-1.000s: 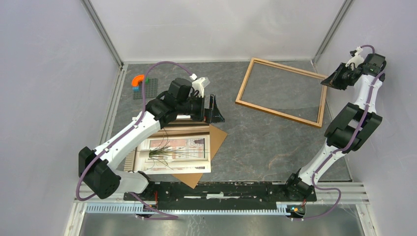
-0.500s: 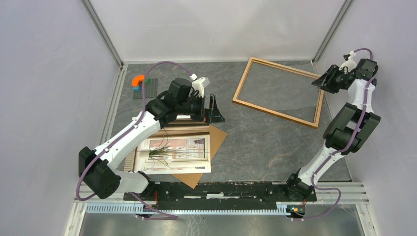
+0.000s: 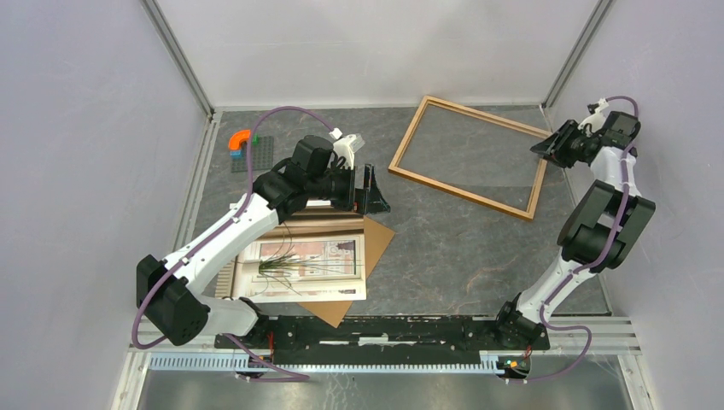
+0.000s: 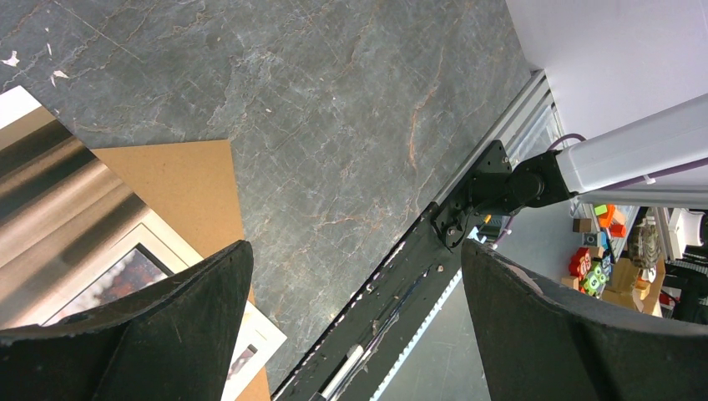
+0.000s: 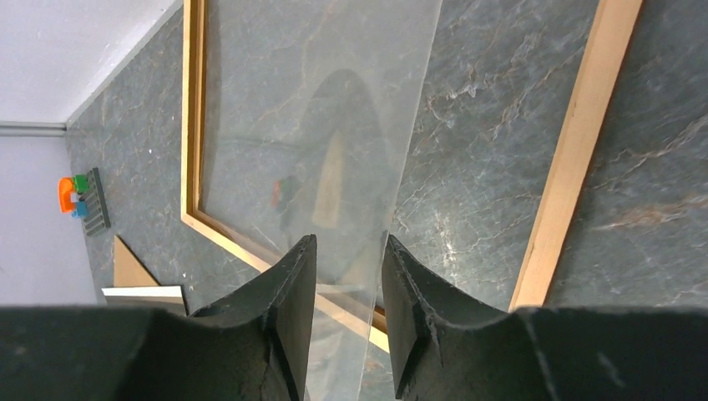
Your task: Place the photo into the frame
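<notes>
The frame [image 3: 468,154], thin light wood, lies flat at the back right of the table. My right gripper [image 3: 551,147] sits at its right corner. In the right wrist view its jaws [image 5: 346,251] stand a little apart, the edge of a clear pane [image 5: 317,125] runs between them, and the frame's rail [image 5: 576,150] lies below. The photo [image 3: 303,266] rests on a brown backing board [image 3: 380,235] at the front left. My left gripper [image 3: 373,190] hangs open just beyond the photo's far edge, holding nothing [image 4: 355,251].
A dark stud plate [image 3: 256,152] with an orange arch and small coloured bricks lies at the back left. The black base rail [image 3: 384,329] runs along the near edge. Grey walls close in on both sides and the back.
My right gripper has moved left, and the frame has slid and turned left with it. Its jaws, shut before, now stand apart. The left arm has not moved.
</notes>
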You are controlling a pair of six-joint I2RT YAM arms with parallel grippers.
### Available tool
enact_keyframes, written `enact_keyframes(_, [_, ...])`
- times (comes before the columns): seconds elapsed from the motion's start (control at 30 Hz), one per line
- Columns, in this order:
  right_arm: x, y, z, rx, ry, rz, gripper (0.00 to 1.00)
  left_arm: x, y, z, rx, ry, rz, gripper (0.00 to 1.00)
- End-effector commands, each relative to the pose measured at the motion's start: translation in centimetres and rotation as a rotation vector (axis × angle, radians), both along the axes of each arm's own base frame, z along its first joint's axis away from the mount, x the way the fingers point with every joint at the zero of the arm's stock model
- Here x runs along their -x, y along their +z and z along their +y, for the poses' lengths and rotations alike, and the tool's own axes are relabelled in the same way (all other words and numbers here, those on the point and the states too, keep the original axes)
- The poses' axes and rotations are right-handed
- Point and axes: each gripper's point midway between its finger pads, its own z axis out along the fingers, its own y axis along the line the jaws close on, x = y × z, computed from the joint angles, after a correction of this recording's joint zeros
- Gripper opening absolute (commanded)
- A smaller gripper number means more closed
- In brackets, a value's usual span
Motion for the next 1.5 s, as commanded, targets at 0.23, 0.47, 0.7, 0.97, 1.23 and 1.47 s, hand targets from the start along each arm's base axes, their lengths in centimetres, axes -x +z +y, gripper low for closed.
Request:
enact_keyframes(0.23, [0.9, 2.6, -0.3, 0.078, -0.086, -0.017, 0.0, -1.0, 0.0, -0.1, 0.008, 0.045, -0.015, 1.0])
enact_keyframes(0.47, [3.6, 7.8, -1.5, 0.282, -0.108, -0.043, 0.0, -6.0, -2.8, -0.1, -0.088, 0.28, 0.048, 1.0])
enact_keyframes(0.7, [5.1, 12.7, 0.3, 0.32, -0.079, -0.186, 0.0, -14.9, -7.5, -2.4, -0.173, 0.51, 0.021, 0.91])
enact_keyframes(0.97, [6.5, 17.4, 2.3, 0.348, -0.054, -0.324, 0.0, -25.0, -13.0, -3.3, -0.391, 0.639, -0.164, 0.8])
enact_keyframes(1.23, [8.3, 22.4, 3.9, 0.386, -0.044, -0.455, 0.0, -27.0, -17.8, -5.0, -0.497, 0.616, -0.104, 0.74])
enact_keyframes(1.47, [8.8, 25.9, 4.6, 0.382, -0.05, -0.524, 0.0, -24.3, -20.5, -3.7, -0.604, 0.614, -0.003, 0.46])
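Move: The clear sheet's right edge runs between my half-open right fingers, roughly at the hand point. The frame's middle is about 15 cm left of that hand, 3 cm ahead and 13 cm below. From my left hand, the frame's left corner lies some 27 cm ahead, 5 cm right and 22 cm down. The frame's middle is about 30 cm ahead and 28 cm right of that hand, and the photo some 21 cm left, level with it, both about 22 cm down. I dip my right hand slightly as I shut its fingers on the clear sheet's right edge, then lift about 20 cm, easing back some 9 cm and tilting so the hand's left side drops. My left hand sweeps about 26 cm forward and 20 cm down to the frame's left corner, swinging some 35 degrees counter-clockwise and rolling its left side up, its wide-open fingers narrowing to half. ##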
